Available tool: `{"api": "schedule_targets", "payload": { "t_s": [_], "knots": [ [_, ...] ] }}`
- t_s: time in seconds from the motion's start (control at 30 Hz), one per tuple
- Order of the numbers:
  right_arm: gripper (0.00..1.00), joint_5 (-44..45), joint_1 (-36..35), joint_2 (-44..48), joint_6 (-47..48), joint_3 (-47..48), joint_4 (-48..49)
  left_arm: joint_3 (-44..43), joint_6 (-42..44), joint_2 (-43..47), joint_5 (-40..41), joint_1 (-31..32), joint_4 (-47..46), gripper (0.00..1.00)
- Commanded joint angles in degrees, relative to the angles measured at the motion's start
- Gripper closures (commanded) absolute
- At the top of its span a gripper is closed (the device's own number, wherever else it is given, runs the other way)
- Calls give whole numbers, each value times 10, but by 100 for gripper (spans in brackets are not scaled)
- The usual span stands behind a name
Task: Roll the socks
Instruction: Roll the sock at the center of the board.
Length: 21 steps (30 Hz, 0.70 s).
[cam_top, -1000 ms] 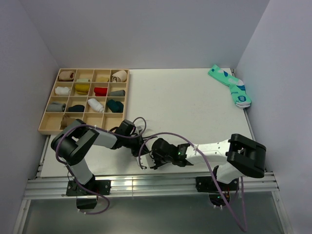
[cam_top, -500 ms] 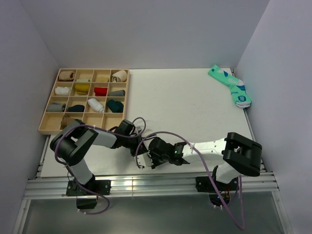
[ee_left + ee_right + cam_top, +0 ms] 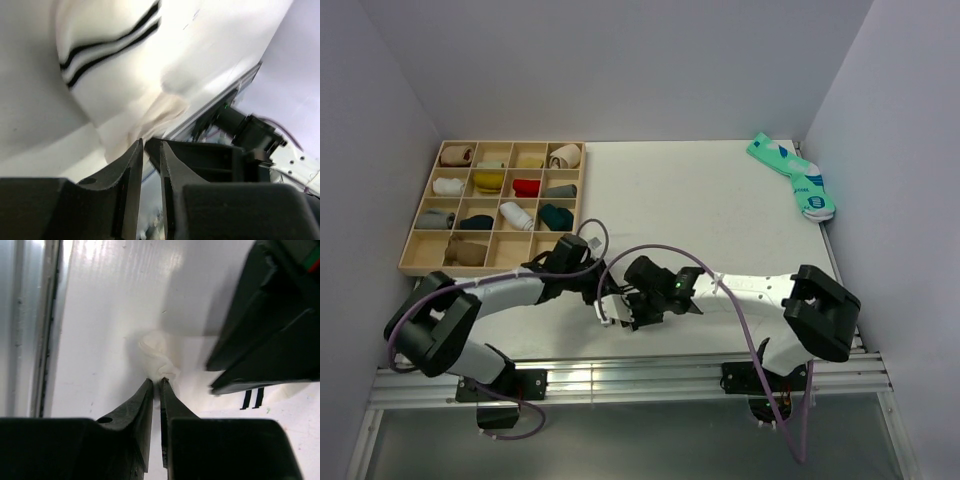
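Observation:
The short white sock with dark cuff stripes (image 3: 107, 47) lies near the table's front edge (image 3: 607, 312). My right gripper (image 3: 160, 380) is shut on the sock's bunched end (image 3: 156, 354). My left gripper (image 3: 151, 144) hovers right beside that pinch. Its jaws are nearly together and I see no fabric between them. In the right wrist view the left gripper (image 3: 212, 378) sits over the sock near the stripes (image 3: 252, 397). The teal pair (image 3: 793, 177) lies at the far right corner. The tan-brown sock is in the tray's front left compartment.
A wooden tray (image 3: 420, 268) with rolled socks in several compartments stands at the back left. The metal rail (image 3: 620, 378) runs along the front edge, close to both grippers. Purple cables (image 3: 650, 250) loop over the arms.
The left arm has stretched out, its elbow dropping to the lower left. The right gripper has hardly shifted, with the sock's end in it.

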<state>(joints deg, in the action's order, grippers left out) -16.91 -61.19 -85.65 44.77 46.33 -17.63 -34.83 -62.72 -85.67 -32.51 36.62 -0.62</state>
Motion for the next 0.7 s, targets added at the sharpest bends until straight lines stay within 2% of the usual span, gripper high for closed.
{"api": "schedule_targets", "payload": {
  "t_s": [0.0,0.1,0.23,0.4,0.5,0.67],
  "knots": [
    [89,-77,20,5,-6,47,-78,29,-20,57,88,-4,-12,76],
    [89,-127,41,-15,-3,68,-121,70,-54,95,152,-3,-18,79],
    [89,-171,66,-55,8,113,-174,145,-102,209,224,-2,-54,78],
    [89,-218,83,-126,28,180,-261,167,-70,305,322,22,-29,77],
    [89,-236,96,-166,35,225,-312,165,-43,322,358,44,-18,78],
    [89,-265,115,-245,33,274,-365,208,-7,344,405,98,-82,81]
  ]
}}
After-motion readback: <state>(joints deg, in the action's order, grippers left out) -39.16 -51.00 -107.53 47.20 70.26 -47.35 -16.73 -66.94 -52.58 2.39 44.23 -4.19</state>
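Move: From my left hand, the white sock's bunched end lies about 7 cm to the right, 4 cm back and 4 cm below. The black stripes are some 4 cm ahead and 5 cm right of that hand, the cuff about 10 cm ahead and 1 cm right, and the wooden box about 22 cm ahead and 30 cm left. My right hand already pinches the bunched end about 1 cm below its hand point; from there, the stripes lie 9 cm ahead and 3 cm left. I keep the sock's bunched end pinched in my right fingers, rising a little and then sinking about 2 cm while I turn that wrist some 30 degrees, so the fingertips swing back towards my base. My left hand, empty, backs about 6 cm left away from that end, then rises, its fingers barely apart and swinging round to point more forward. ##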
